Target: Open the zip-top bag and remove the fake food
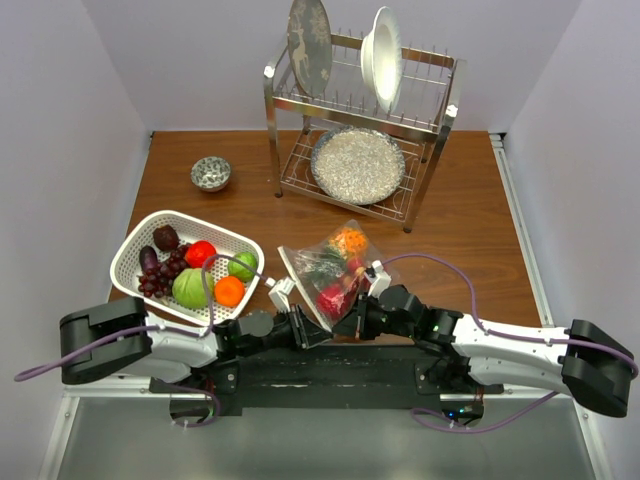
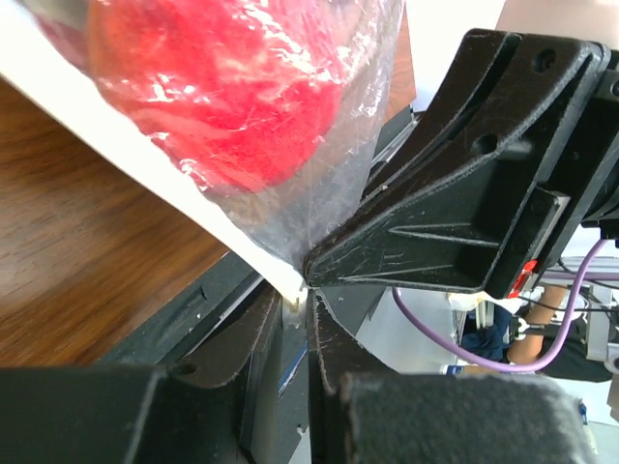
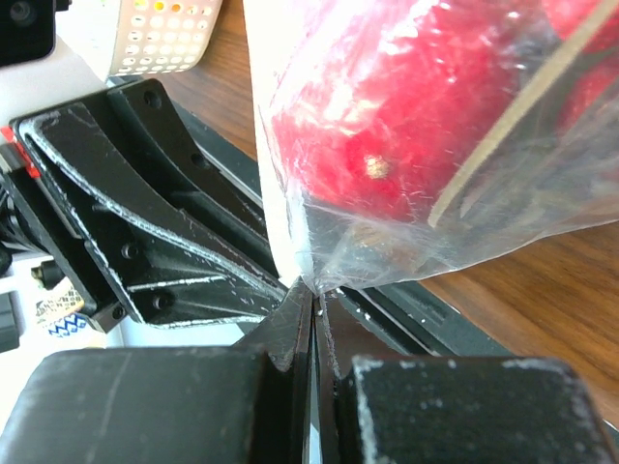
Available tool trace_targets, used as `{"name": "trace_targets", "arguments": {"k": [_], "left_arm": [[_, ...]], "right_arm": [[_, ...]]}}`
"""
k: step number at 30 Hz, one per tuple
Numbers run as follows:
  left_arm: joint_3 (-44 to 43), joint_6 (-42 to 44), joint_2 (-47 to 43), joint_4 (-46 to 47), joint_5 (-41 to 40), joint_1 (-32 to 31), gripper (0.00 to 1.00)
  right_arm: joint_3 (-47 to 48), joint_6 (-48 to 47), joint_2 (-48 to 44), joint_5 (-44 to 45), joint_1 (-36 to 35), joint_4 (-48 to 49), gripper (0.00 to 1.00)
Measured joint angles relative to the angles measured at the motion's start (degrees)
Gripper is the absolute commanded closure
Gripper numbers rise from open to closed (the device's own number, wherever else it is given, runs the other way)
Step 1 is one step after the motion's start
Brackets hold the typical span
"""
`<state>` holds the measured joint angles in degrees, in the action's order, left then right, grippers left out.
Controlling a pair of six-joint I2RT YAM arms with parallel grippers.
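The clear zip-top bag point(image 1: 335, 262) is held at the near middle of the table with its zip end toward the arms. Inside it is fake food: a red piece point(image 1: 333, 296), green leafy bits point(image 1: 322, 264) and an orange piece point(image 1: 350, 240). My left gripper point(image 1: 318, 322) is shut on the bag's white zip strip point(image 2: 193, 208), pinching its corner point(image 2: 302, 295). My right gripper point(image 1: 352, 312) is shut on the bag's plastic lip beside it point(image 3: 314, 290). The red food shows in the upper part of both wrist views point(image 2: 222, 87) point(image 3: 387, 106). The two grippers almost touch.
A white slotted basket point(image 1: 135, 245) with several fake fruits stands at the left. A small metal bowl point(image 1: 210, 173) sits at the back left. A metal dish rack point(image 1: 360, 110) with plates and a speckled pan point(image 1: 357, 165) stands at the back.
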<state>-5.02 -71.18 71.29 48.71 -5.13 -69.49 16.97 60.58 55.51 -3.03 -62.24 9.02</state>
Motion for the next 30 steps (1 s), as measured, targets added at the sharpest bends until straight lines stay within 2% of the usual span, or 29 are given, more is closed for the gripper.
{"name": "trace_targets", "arguments": {"k": [11, 16, 23, 30], "left_arm": [[0.0, -0.2, -4.5, -4.8, 0.6, 4.1, 0.84], [-0.1, 0.5, -8.3, -8.3, 2.0, 8.7, 0.84], [-3.7, 5.1, -17.4, -20.9, 3.8, 17.4, 0.84], [-8.8, 10.1, -20.6, -32.7, 3.9, 24.2, 0.83]], "right_arm": [[0.1, -1.7, -1.5, -0.2, 0.0, -0.6, 1.0], [0.1, -1.8, -4.0, -0.1, 0.0, -2.0, 1.0], [-0.1, -2.1, -9.7, 0.7, 0.0, -4.8, 1.0], [-1.2, -2.1, -13.3, 0.8, 0.0, -6.7, 1.0]]}}
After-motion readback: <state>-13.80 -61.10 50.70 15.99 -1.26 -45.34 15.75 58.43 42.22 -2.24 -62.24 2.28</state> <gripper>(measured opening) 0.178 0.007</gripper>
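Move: My left fingers already pinch the slider at the near end of the bag's zip strip. The strip's far end lies about 19 cm ahead and 12 cm left, some 3 cm lower. The big red food in the bag is about 8 cm ahead, 1 cm right; the orange food 21 cm ahead and 4 cm right. From my right hand, which holds the bag's near corner, that strip end is about 18 cm ahead, 13 cm left and 4 cm lower. Keeping my left pinch on the slider, I draw it along the zip strip towards its far end, slowly and then faster: about 10 cm forward and 7 cm left, rising some 4 cm, while the wrist swings roughly 15 degrees counter-clockwise. My right hand keeps the near corner pinched shut in its fingers as an anchor, lifting it about 3 cm and easing slightly right. ##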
